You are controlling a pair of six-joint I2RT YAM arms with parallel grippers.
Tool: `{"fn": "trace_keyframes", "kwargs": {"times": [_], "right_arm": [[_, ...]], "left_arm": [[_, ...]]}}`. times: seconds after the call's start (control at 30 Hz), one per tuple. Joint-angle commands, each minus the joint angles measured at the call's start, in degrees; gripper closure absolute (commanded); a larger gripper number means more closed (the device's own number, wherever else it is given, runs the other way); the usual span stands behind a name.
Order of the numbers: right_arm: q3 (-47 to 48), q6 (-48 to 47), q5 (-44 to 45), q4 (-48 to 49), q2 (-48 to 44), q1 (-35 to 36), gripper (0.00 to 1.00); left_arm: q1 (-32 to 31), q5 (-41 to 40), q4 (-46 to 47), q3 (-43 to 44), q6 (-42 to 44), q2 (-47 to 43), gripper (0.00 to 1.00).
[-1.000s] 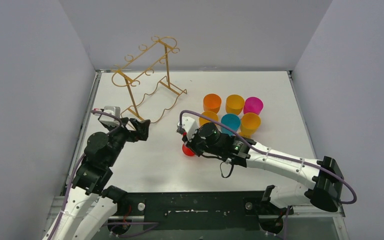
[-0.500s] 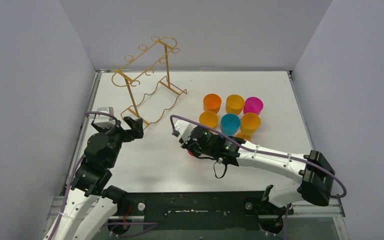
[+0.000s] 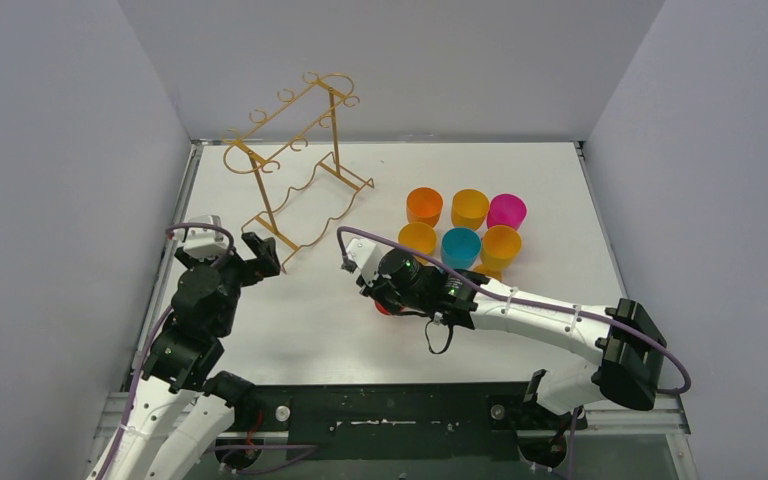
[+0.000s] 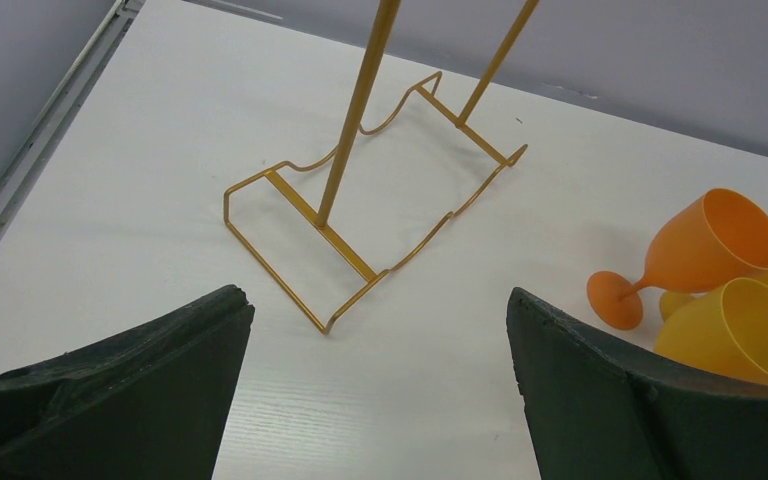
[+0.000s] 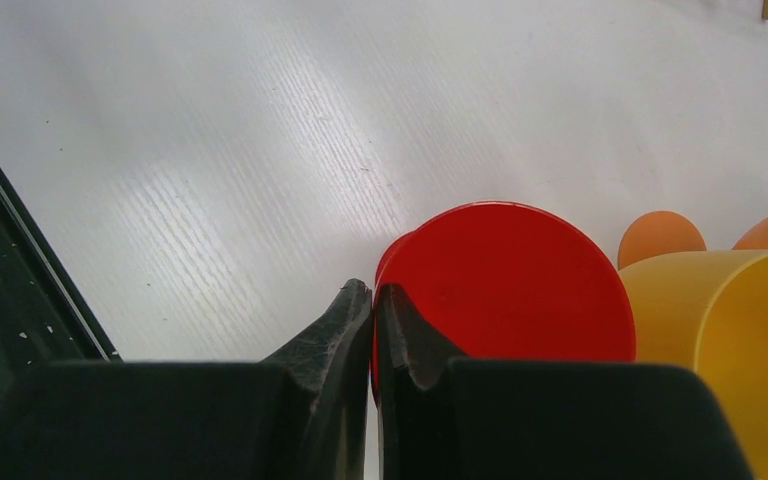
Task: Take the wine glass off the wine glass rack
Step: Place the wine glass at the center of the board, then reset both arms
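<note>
The gold wire wine glass rack (image 3: pixel 295 150) stands at the back left, and nothing hangs from its hooks. Its base (image 4: pixel 360 200) lies just ahead of my left gripper (image 4: pixel 375 300), which is open and empty over bare table, close to the base's near corner (image 3: pixel 263 252). A red wine glass (image 5: pixel 520 280) is at mid-table, mostly hidden under my right wrist (image 3: pixel 384 308). My right gripper (image 5: pixel 372 290) is shut on the red glass's edge, one finger on each side of its thin wall.
Several plastic glasses stand grouped right of centre: orange (image 3: pixel 424 205), yellow (image 3: pixel 469 208), pink (image 3: pixel 506 211), teal (image 3: pixel 460 245), another yellow (image 3: pixel 501 245). A yellow glass (image 5: pixel 740 340) sits right beside the red one. Grey walls close in the table's left, back and right.
My left gripper has drawn back slightly to the left, away from the rack's base. My right arm has dipped a little over the red glass, which is now more hidden beneath it.
</note>
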Motion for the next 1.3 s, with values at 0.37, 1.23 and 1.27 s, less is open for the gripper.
{"fn": "trace_keyframes", "kwargs": {"times": [0.37,1.23,1.27], "right_arm": [[3.8,1.8,2.9,1.0,0.4,0.0,0.82],[7.4,10.8,10.7,6.3,-15.6,-29.4,0.20],[8.4,12.4,10.0,4.9,-14.9,-33.0,0.16]], "left_arm": [[0.4,-4.2,0.1,1.5,-0.8,-1.3,0.03],[24.3,9.1,-5.3,11.4,-7.0,14.6,0.03],[26.9,10.9,-5.0,12.2,-7.5,16.1,0.03]]}}
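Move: The right fingers are already shut on the near-left wall of the red wine glass's rim; the glass stands on the board, its middle about 3 cm ahead, 2 cm right and 6 cm below. From that hand the nearest yellow glass is some 10 cm ahead and 8 cm right, the blue one 10 cm ahead and 14 cm right, the orange one 17 cm ahead and 8 cm right. From the left hand the red glass is about 26 cm right, 4 cm back and 17 cm below. The right fingers let go of the red glass's rim, opening slowly and then wide while the hand lifts off, at first nearly straight up. It then sweeps forward and right, away over the other glasses, ending some 15 cm higher and turning nearly 40 degrees clockwise. The empty left hand, still open, drifts about 8 cm left, away from the red glass, swinging 20 degrees counter-clockwise. ##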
